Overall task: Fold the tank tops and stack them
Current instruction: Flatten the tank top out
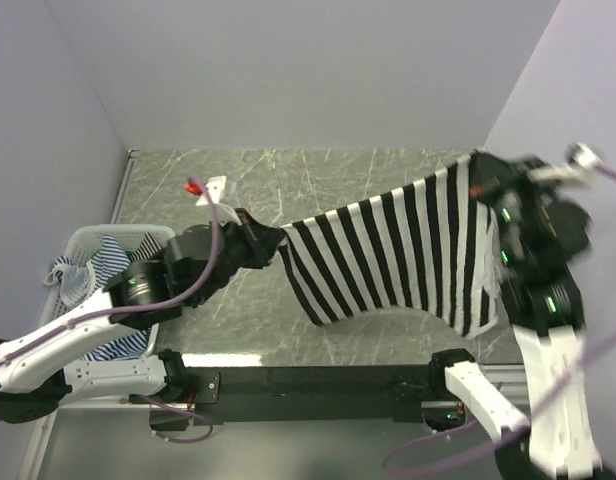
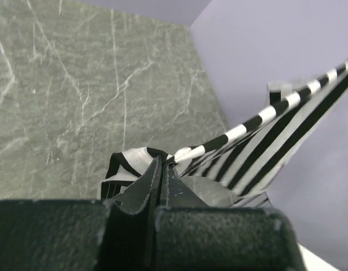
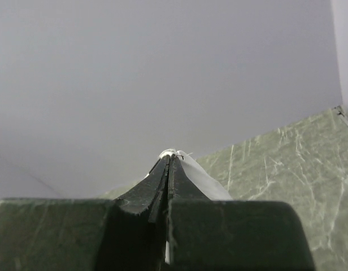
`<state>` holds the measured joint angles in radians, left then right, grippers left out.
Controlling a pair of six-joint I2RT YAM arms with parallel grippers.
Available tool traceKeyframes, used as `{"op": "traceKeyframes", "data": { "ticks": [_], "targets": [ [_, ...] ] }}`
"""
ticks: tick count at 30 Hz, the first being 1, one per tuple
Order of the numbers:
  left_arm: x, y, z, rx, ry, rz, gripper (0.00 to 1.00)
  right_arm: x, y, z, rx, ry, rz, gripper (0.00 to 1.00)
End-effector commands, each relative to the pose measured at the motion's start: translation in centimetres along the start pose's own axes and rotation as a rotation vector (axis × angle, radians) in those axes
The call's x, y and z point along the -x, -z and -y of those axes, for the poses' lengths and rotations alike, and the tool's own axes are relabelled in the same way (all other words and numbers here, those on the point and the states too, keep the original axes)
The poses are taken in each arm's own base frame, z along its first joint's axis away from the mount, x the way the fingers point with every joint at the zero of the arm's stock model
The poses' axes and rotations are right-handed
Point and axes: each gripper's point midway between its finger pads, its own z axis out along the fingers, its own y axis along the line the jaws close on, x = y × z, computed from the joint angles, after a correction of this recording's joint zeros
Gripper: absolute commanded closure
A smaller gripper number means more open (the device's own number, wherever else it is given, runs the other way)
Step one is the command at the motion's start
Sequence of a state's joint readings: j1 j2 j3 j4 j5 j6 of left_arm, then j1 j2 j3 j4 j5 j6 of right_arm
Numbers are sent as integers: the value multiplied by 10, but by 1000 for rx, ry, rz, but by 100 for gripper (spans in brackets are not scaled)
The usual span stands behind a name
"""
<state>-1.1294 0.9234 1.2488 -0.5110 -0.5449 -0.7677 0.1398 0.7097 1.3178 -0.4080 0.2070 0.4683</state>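
A black-and-white striped tank top (image 1: 398,255) hangs stretched in the air between my two arms, above the marble table. My left gripper (image 1: 273,240) is shut on its left end; the left wrist view shows the striped cloth (image 2: 264,138) running away from the pinched tips of that gripper (image 2: 164,161). My right gripper (image 1: 483,170) is shut on the right end, held higher, and a bit of white cloth (image 3: 199,175) sticks out at its tips (image 3: 170,155). Blue-and-white striped tank tops (image 1: 108,262) lie in the basket at the left.
A white mesh basket (image 1: 83,240) stands at the table's left edge, beside the left arm. The marble table top (image 1: 288,180) runs to lilac walls at the back and both sides. A black rail with the arm bases lies along the near edge.
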Motion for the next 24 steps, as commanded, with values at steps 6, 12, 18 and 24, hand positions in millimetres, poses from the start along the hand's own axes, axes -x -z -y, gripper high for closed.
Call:
{"op": "traceKeyframes", "data": {
  "ticks": [6,12,18,24],
  "targets": [
    [-80,-71,-91,246,109,-197,99,-187,-181,14,10,68,-388,100],
    [-142,-98,-223,464,291,-354,99,-377,-241,29,-27,129,-728,100],
    [-172,-83,-294,596,499,-411,99,-447,-266,-14,21,173,-825,100],
    [-177,-81,-303,601,544,-426,99,-453,-289,-22,18,162,-789,100]
  ]
}}
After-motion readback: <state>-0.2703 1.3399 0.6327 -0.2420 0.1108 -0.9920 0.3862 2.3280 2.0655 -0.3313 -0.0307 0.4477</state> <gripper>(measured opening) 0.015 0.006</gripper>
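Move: Each hand already pinches an end of the tank top's upper edge, the cloth hanging between them. The left is bound for bare table about 9 cm ahead, 11 cm left and 36 cm below; the garment's middle is level ahead, 16 cm right and 12 cm lower, the basket 4 cm ahead, 39 cm left, 34 cm down. The right's table spot lies about 34 cm ahead, 25 cm left, 46 cm below; the garment's middle is 5 cm back, 16 cm left, 22 cm lower. Still pinching the tank top, both hands swing it down fast onto the table: the right sinks almost 40 cm while sweeping some 34 cm forward and 25 cm left to the far middle, then lifts again by 3 or 4 cm. The left drops about 34 cm, going forward and then left towards the basket's side, so its end of the cloth comes down close to the table, and both wrists tip their fingers down by roughly 50 degrees and turn counter-clockwise some 20 to 25 degrees. ##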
